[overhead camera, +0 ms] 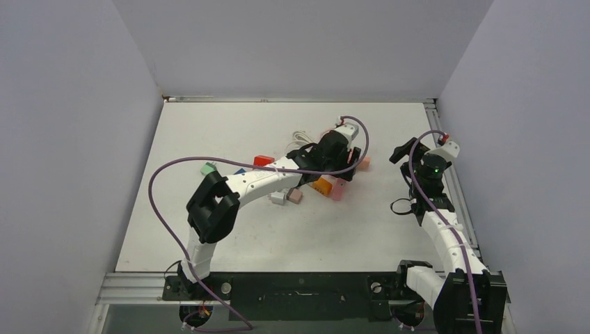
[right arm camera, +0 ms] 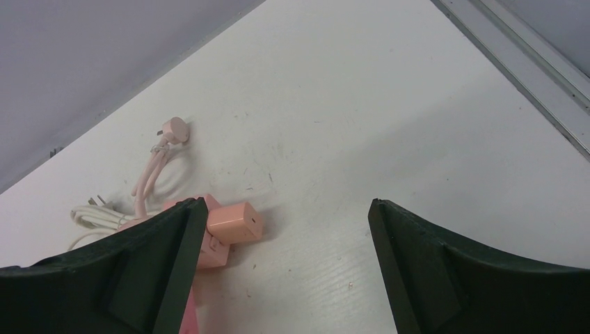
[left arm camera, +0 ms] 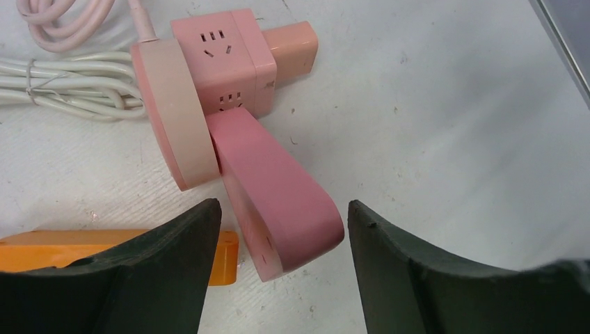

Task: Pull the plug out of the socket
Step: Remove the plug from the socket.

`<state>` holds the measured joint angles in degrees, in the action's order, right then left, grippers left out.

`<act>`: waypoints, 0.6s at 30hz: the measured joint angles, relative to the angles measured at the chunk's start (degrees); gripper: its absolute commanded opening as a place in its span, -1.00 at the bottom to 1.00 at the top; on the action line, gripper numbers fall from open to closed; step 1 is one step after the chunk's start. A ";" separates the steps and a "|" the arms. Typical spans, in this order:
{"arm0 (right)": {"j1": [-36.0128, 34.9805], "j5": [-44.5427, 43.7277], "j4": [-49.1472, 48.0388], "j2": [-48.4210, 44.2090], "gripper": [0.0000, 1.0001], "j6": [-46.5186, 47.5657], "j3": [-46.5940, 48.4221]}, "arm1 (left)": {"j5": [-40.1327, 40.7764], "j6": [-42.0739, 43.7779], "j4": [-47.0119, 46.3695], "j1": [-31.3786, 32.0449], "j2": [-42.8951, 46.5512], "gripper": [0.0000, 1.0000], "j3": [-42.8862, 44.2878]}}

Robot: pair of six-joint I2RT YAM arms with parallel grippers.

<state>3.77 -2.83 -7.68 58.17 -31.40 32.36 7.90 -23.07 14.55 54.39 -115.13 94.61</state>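
Note:
A pink cube socket (left arm camera: 222,62) lies on the white table with three plugs in it. A dark pink oblong plug (left arm camera: 278,188) juts from its near face toward the camera. A pale pink flat plug (left arm camera: 174,118) is on its left side and a salmon adapter (left arm camera: 292,43) on its right. My left gripper (left arm camera: 282,209) is open and straddles the dark pink plug's free end, with a small gap at each finger. My right gripper (right arm camera: 286,205) is open and holds nothing, hovering right of the salmon adapter (right arm camera: 234,223). From above, the left gripper (overhead camera: 346,172) is over the cluster and the right gripper (overhead camera: 402,152) stands apart.
An orange block (left arm camera: 42,247) lies just left of the left fingers. A coiled white cable (left arm camera: 62,83) and a pink cable (left arm camera: 62,21) sit behind the socket. Several small coloured blocks (overhead camera: 263,161) lie along the left forearm. The table's metal rail (right arm camera: 515,62) runs at the right.

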 measured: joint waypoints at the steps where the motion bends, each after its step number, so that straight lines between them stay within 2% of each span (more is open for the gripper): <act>1: 0.00 -0.07 0.20 0.00 0.80 -0.07 0.00 | -0.20 -0.11 0.31 -0.02 -0.11 0.01 0.13; 3: 0.00 -0.17 0.66 0.07 0.80 -0.28 0.00 | -0.59 -0.31 0.81 -0.02 -0.44 -0.28 0.39; 7: 0.00 0.22 1.57 0.13 0.80 -0.42 0.02 | 0.07 -0.22 1.01 -0.11 -0.48 -0.61 0.50; 10: 0.00 1.27 2.25 0.13 0.80 -0.42 0.07 | 0.20 -0.39 0.02 -0.96 -0.26 -0.94 0.09; 11: 0.02 2.08 2.34 0.13 0.80 -0.46 0.07 | -0.04 -0.57 -0.61 -1.29 0.11 -1.00 -0.57; 18: 0.00 10.78 1.33 1.62 0.80 -2.34 0.07 | -2.43 -3.89 -5.57 -3.54 7.21 -1.00 -11.23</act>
<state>3.77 7.94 -6.35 59.79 -33.74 32.42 5.48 -26.96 8.97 50.85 -107.92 83.37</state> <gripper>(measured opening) 0.901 0.309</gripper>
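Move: The pink triangle's raised corner is already between the left fingers, its middle some 4 cm below and 1 cm ahead. From that hand the pink cube is about 6 cm ahead and 2 cm right, the orange block 2 cm ahead and 7 cm left, both lower. The salmon plug is 5 cm ahead, 5 cm right and 6 cm below. From the right hand the salmon plug is roughly 13 cm left, 1 cm ahead, 9 cm below. Left fingers close on the pink triangle's corner and draw left about 4 cm; right, open, nears the salmon plug leftward. ##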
